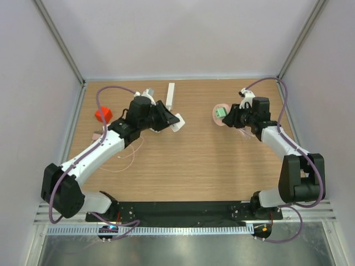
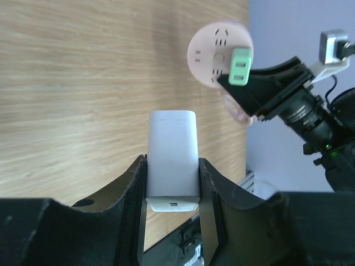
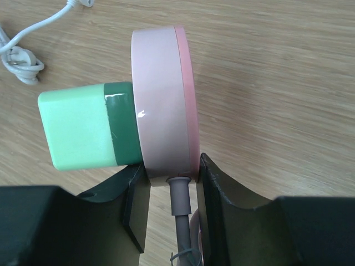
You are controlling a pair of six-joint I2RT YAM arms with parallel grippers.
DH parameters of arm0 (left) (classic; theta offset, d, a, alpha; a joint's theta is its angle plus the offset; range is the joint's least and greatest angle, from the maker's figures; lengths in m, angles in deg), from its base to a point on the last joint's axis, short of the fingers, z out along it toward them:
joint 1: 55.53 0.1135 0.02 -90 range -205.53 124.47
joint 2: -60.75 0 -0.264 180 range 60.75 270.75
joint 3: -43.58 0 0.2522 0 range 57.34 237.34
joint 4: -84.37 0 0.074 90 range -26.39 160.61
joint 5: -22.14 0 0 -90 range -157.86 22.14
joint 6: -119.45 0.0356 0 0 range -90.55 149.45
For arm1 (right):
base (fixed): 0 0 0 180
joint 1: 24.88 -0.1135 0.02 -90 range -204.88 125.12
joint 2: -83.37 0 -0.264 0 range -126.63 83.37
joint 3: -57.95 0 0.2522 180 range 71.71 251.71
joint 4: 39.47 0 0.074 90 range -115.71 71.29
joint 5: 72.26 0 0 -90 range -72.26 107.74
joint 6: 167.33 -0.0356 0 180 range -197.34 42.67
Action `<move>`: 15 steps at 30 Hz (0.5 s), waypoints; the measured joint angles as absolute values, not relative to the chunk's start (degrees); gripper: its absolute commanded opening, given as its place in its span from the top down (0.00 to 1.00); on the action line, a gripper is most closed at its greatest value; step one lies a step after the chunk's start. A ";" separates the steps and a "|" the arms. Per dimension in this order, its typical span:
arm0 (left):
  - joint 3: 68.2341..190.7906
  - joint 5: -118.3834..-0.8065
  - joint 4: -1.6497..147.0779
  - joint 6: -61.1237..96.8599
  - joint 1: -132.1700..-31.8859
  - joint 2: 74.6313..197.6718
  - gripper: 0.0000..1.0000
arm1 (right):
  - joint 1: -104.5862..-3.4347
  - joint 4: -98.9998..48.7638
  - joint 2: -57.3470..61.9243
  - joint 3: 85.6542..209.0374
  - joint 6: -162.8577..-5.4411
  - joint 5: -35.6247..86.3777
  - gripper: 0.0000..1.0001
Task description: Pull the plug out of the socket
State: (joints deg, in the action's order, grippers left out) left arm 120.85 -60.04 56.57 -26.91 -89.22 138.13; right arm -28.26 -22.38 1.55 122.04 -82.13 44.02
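My left gripper [image 1: 173, 124] is shut on a white plug [image 1: 178, 120], held between the fingers [image 2: 208, 188] above the wooden table; the plug [image 2: 172, 160] is apart from the socket. My right gripper [image 1: 234, 117] is shut on the rim of a round pink socket [image 1: 218, 117], held tilted well above the table. A green plug [image 3: 83, 133] sits plugged into the socket's face, and also shows in the top view [image 1: 222, 112] and the left wrist view [image 2: 241, 65]. The socket's grey cord [image 3: 179, 202] runs down between the right fingers.
A white bar [image 1: 170, 95] lies at the back centre of the table. A red object [image 1: 103, 115] and a thin white cable [image 1: 130, 154] lie at the left. A coiled white cable [image 3: 22, 61] lies beyond the socket. White walls surround the table.
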 measured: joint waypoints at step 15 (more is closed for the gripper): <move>102.47 -61.33 54.16 -24.46 -62.40 123.60 1.00 | -25.88 -22.58 1.35 121.51 -83.86 51.38 0.99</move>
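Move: The left hand, already holding a white plug, is bound for the pulled plugs. The white plug on the table there lies about 8 cm ahead, 29 cm to the left and some 20 cm below this hand. Of that plug, the red plug is about 5 cm farther out and 4 cm left, the pink one 3 cm nearer and 6 cm left. The coiled white cable lies 9 cm ahead and 12 cm left of the hand. From the right hand, the table's white plug is about 56 cm left and 1 cm ahead. Leftward, in a sweep that gathers speed after a short sink of about 2 cm, the left arm carries the white plug some 19 cm away from the round pink socket and towards the already pulled plugs, dropping about 6 cm in all. The wrist swings nearly 30 degrees counter-clockwise, and the fingers keep their hold. ##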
